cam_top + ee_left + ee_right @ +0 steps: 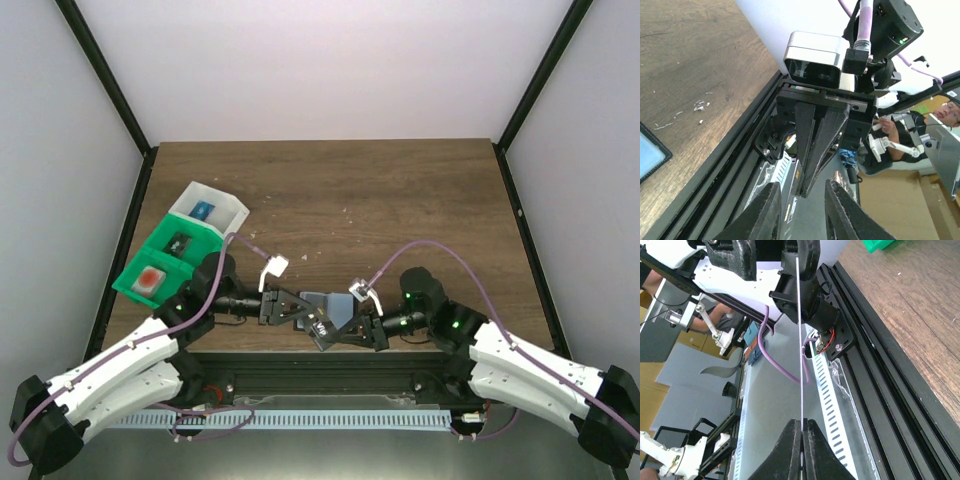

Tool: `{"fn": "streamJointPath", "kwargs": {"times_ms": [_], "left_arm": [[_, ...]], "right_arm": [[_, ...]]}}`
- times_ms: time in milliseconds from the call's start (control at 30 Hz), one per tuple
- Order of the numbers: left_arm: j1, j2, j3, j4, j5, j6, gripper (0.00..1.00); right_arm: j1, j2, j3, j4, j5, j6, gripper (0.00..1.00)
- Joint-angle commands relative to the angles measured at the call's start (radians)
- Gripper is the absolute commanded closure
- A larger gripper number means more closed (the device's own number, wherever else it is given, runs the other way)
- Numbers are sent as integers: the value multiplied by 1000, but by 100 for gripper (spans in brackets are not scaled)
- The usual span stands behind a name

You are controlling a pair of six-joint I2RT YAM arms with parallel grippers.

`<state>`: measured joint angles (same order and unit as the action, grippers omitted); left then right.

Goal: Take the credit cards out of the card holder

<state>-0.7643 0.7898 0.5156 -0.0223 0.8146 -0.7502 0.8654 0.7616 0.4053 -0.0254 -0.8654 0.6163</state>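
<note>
The card holder (331, 303) lies open on the table near the front edge, grey-blue inside with a black rim; one corner of it shows in the left wrist view (647, 152). My right gripper (802, 421) is shut on a thin credit card (800, 340), seen edge-on and held in the air over the front rail. The card's far end reaches between the fingers of my left gripper (802, 184), which faces the right one tip to tip. The left fingers (767, 210) stand apart with a clear gap. In the top view both grippers, left (298, 308) and right (327, 333), meet just in front of the holder.
A green bin (128, 280) and a white bin (228, 208) stand at the table's left; a reddish thing (150, 280), a dark one and a blue one lie in their compartments. The black front rail (875, 390) runs under both grippers. Black frame posts rise at the table's sides.
</note>
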Motion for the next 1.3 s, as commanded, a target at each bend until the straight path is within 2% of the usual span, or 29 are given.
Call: {"fn": "streamJointPath", "kwargs": {"times_ms": [0, 267, 533, 733, 800, 833, 900, 1000, 1133, 1200, 1233, 1267], "left_arm": [[4, 6, -9, 2, 57, 20, 75], [2, 16, -11, -5, 75, 40, 82], [3, 42, -18, 1, 80, 50, 77], [2, 43, -31, 42, 103, 36, 100], [3, 38, -33, 46, 96, 33, 100], [2, 34, -31, 41, 81, 35, 100], [6, 30, -18, 4, 21, 47, 100], [23, 18, -5, -30, -62, 40, 100], [61, -20, 15, -43, -196, -1, 100], [83, -38, 38, -62, -301, -12, 100], [101, -45, 51, -68, -351, -14, 100], [115, -50, 69, -73, -397, -15, 100]], "right_arm": [[-1, -6, 44, -22, -33, -27, 99], [0, -2, 40, 0, -37, -15, 99], [0, 7, 24, 34, -46, 0, 100], [0, 6, 15, 38, -27, 8, 99], [0, 6, 15, 32, 6, 18, 97], [0, 3, 15, 32, 27, 25, 94], [0, -6, 18, 28, 91, 51, 79], [0, -45, 6, 40, 204, 111, 65], [0, -122, -13, 31, 370, 200, 35], [0, -168, -15, 22, 417, 221, 10], [0, -186, -13, 16, 438, 231, 2], [0, -206, -13, 12, 457, 236, 0]]}}
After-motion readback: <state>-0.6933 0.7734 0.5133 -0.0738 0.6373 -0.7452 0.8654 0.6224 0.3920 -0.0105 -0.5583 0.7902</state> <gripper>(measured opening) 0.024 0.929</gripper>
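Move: Just off the left fingertips, the credit card still pinched by the shut right hand has its middle about 3 cm back, 2 cm right and 2 cm below the left hand. The right fingertips are some 4 cm back, 5 cm right and 4 cm below the left's, and the card holder lies about 6 cm ahead, 3 cm right and 20 cm down. From the right hand, the card's middle is roughly 3 cm left, 1 cm ahead and 2 cm up; the card holder is 10 cm ahead. Closing on the card's corner, the left hand sinks a good centimetre and shuts while the right keeps its pinch and holds nearly still. Then the right fingers open wide and let go. The left carries the card forward about 4.5 cm and slightly left, turning some 15 degrees counter-clockwise; the right draws off forward 4 cm and a little up, turning about 20 degrees clockwise. ##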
